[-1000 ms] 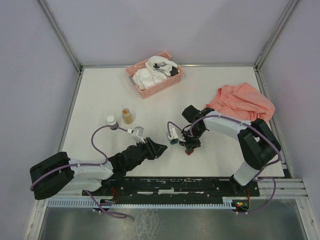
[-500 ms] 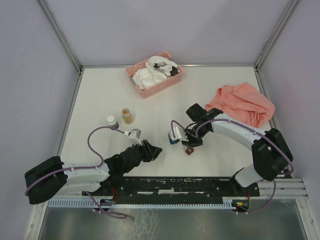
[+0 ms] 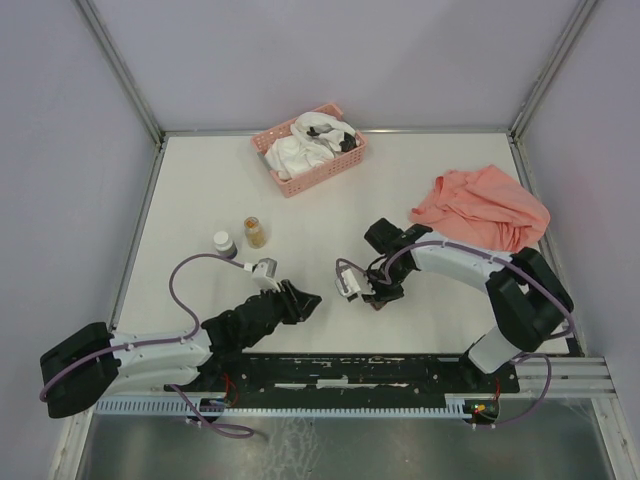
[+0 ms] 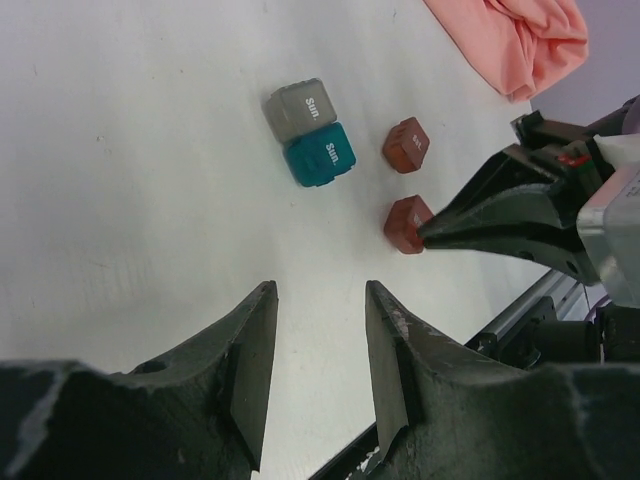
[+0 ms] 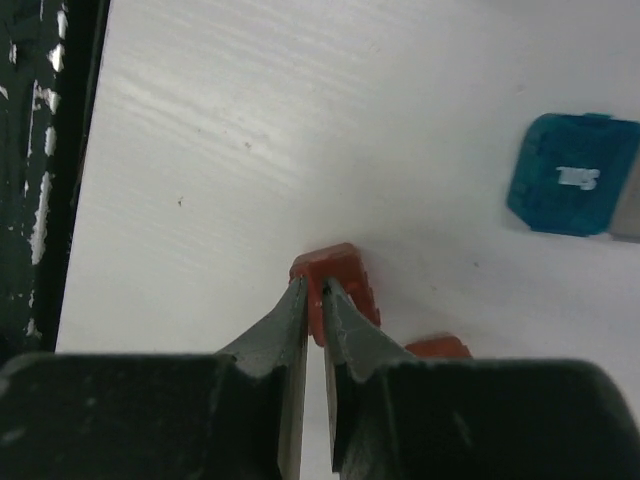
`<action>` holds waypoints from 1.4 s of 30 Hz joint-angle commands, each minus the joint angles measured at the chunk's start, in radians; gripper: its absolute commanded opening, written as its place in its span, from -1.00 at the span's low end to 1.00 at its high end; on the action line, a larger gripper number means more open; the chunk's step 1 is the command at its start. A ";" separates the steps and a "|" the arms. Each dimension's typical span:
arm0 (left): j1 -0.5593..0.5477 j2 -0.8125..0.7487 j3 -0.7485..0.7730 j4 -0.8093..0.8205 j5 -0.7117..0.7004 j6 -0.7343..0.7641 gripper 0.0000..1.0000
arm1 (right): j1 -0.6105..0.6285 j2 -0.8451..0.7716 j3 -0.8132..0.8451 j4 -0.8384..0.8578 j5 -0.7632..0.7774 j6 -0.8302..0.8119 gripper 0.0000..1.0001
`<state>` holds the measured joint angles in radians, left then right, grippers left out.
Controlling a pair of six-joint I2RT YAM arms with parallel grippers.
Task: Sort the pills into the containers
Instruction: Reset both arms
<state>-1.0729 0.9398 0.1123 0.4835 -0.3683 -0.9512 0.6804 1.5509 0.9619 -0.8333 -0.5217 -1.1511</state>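
Four small containers lie mid-table: grey (image 4: pixel 302 108) touching teal (image 4: pixel 320 155), and two dark red ones (image 4: pixel 407 145) (image 4: pixel 405 222). My right gripper (image 5: pixel 312 292) points down at the nearer dark red container (image 5: pixel 345 275), its jaws nearly together and touching that box, holding nothing. The teal box (image 5: pixel 572 175) lies to the left of it. My left gripper (image 4: pixel 320 295) hovers open and empty over bare table, short of the boxes. The pills show as an amber mass in a small jar (image 3: pixel 255 232) at the left, beside a white-capped piece (image 3: pixel 223 243).
A pink slatted basket (image 3: pixel 308 150) with white and black items stands at the back. A crumpled pink cloth (image 3: pixel 482 207) lies at the right. The black base rail (image 3: pixel 350 370) runs along the near edge, close to the right gripper.
The right gripper's jaws parted from fully closed to a narrow slit at the red container's edge, and it shifted slightly. The left arm drew back a little toward the left.
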 commanded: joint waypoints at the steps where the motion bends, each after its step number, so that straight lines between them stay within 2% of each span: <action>1: 0.004 -0.022 -0.016 0.005 -0.043 0.052 -0.05 | 0.024 0.090 -0.016 0.027 0.105 -0.023 -0.66; 6: 0.004 -0.030 -0.022 0.015 -0.033 0.051 -0.05 | 0.025 0.074 0.007 0.028 0.091 0.016 -0.65; 12: 0.004 -0.058 -0.014 -0.003 -0.022 0.061 -0.05 | -0.033 -0.034 0.072 -0.102 -0.161 -0.007 -0.61; 14: 0.004 -0.067 -0.014 -0.001 -0.018 0.066 -0.05 | -0.067 -0.062 0.082 -0.132 -0.204 -0.023 -0.58; 17: 0.003 -0.073 -0.025 0.054 0.012 0.096 0.00 | -0.101 -0.075 0.100 -0.173 -0.184 -0.039 -0.50; 20: 0.003 -0.080 -0.046 0.118 0.017 0.126 0.24 | -0.120 -0.070 0.141 -0.226 -0.112 -0.043 -0.40; 24: 0.009 -0.080 -0.021 0.117 -0.002 0.185 0.53 | -0.131 -0.073 0.137 -0.291 -0.062 -0.117 -0.29; 26: 0.020 -0.057 0.004 0.112 0.004 0.208 0.56 | -0.131 -0.068 0.107 -0.295 -0.066 -0.170 -0.28; 31: 0.066 0.017 0.043 0.138 0.067 0.216 0.56 | -0.131 -0.070 0.097 -0.262 -0.071 -0.161 -0.29; 35: 0.099 0.017 0.052 0.156 0.110 0.228 0.60 | -0.148 -0.089 0.133 -0.242 -0.096 -0.073 -0.26; 38: 0.157 -0.036 0.072 0.122 0.166 0.260 0.77 | -0.182 -0.126 0.160 -0.153 -0.082 0.074 -0.18; 40: 0.219 -0.081 0.095 0.093 0.207 0.282 0.95 | -0.221 -0.170 0.163 -0.073 -0.069 0.194 0.00; 42: 0.285 -0.124 0.133 0.056 0.254 0.308 0.98 | -0.273 -0.223 0.153 0.015 -0.064 0.306 0.22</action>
<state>-0.8841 0.8951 0.1493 0.5484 -0.2104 -0.7387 0.4835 1.4433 1.0691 -1.0012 -0.5865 -1.0893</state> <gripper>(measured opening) 0.981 0.529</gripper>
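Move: Almost right under the right fingertips is the near red pill container, about 1 cm to the hand's left and 3 cm below. The far red container stands roughly 5 cm ahead and 1 cm to the right; the teal one is about 4 cm ahead and 7 cm left, with the grey one some 3 cm beyond the teal. From the left hand, the near red container lies some 13 cm to the right, about 1 cm ahead and 7 cm down. Dipping about 3 cm to the near red container, the almost shut right hand then climbs some 7 cm clear of it, drifts 3 cm right and finally edges forward, its fingers parting to about half open as it starts turning clockwise. The left hand hovers, then tilts up, spreads its fingers nearly wide and eases 3 cm forward and up. ##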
